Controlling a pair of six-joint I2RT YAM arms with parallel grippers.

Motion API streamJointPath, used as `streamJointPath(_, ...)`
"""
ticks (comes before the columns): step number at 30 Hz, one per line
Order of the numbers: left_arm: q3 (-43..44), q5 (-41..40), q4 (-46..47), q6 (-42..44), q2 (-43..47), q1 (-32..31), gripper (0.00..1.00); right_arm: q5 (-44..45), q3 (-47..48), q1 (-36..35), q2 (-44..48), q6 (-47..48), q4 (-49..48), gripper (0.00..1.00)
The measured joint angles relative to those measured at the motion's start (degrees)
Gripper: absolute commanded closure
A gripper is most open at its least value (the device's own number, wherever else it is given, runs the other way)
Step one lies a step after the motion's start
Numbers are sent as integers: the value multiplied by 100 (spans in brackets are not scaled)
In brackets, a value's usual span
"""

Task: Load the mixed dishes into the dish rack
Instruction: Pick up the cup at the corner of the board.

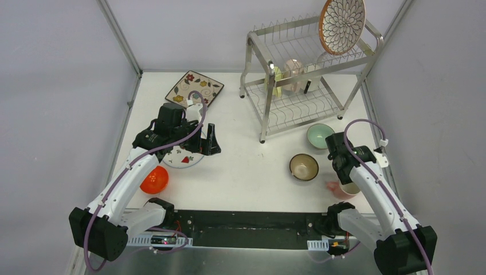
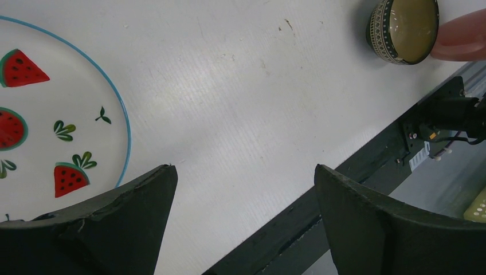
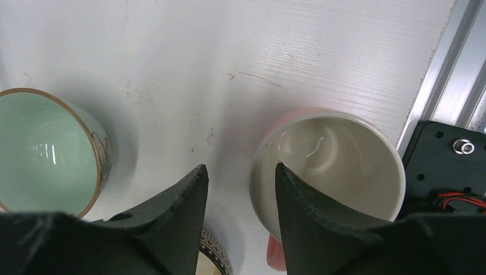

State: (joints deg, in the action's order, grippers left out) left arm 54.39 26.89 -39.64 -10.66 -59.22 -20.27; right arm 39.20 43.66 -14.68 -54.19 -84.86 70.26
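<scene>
The dish rack [image 1: 269, 63] stands at the back right, with a round petal-pattern plate [image 1: 342, 24] upright on its top tier and pale cups [image 1: 292, 74] on the lower shelf. My right gripper [image 3: 240, 169] is open astride the pink cup's [image 3: 344, 154] rim, one finger inside the cup and the other outside. The mint bowl [image 3: 40, 154] and brown bowl [image 1: 304, 167] sit just to its left. My left gripper [image 2: 243, 172] is open wide above the table, at the edge of the white watermelon plate [image 2: 51, 114]. Farther off are the square floral plate [image 1: 195, 87] and the orange bowl [image 1: 155, 179].
The black base strip [image 1: 246, 226] runs along the table's near edge. Grey walls with metal frame rails [image 1: 120, 40] close in the left, back and right sides. The pink cup stands close to the right rail [image 3: 444, 74].
</scene>
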Motion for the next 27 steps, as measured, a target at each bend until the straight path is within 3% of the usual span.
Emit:
streamJointPath(7, 0, -4, 0, 0, 0, 0, 7, -28, -157, 15, 0, 131, -151, 77)
streamJointPath(10, 0, -9, 0, 0, 0, 0, 7, -39, -170, 20, 2, 269, -144, 100)
streamJointPath(19, 0, -44, 0, -2, 0, 0, 7, 179, 190, 20, 352, 833, 55, 100)
streamJointPath(27, 0, -98, 0, -2, 0, 0, 7, 166, 494, 20, 846, 2048, -151, 100)
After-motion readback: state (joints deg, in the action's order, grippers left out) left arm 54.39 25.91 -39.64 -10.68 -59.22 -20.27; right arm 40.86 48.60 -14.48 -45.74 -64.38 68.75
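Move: Around the forward wall of the pink cup, its open fingers straddling the rim, the right hand has the cup's middle about 4 cm back, 2 cm to its right and 3 cm below. The green bowl stands some 14 cm ahead and 8 cm to the left, the brown bowl roughly 4 cm ahead and 14 cm left, both about 4 cm lower. From the left hand the cup lies about 54 cm right, 10 cm back and 12 cm below. Closing its half-open fingers while settling barely a centimetre lower, the right hand pinches the forward wall of the pink cup at the rim. Then it draws the cup straight up off the board, about 5 cm and quickening, turning some 15 degrees counter-clockwise on the way. ##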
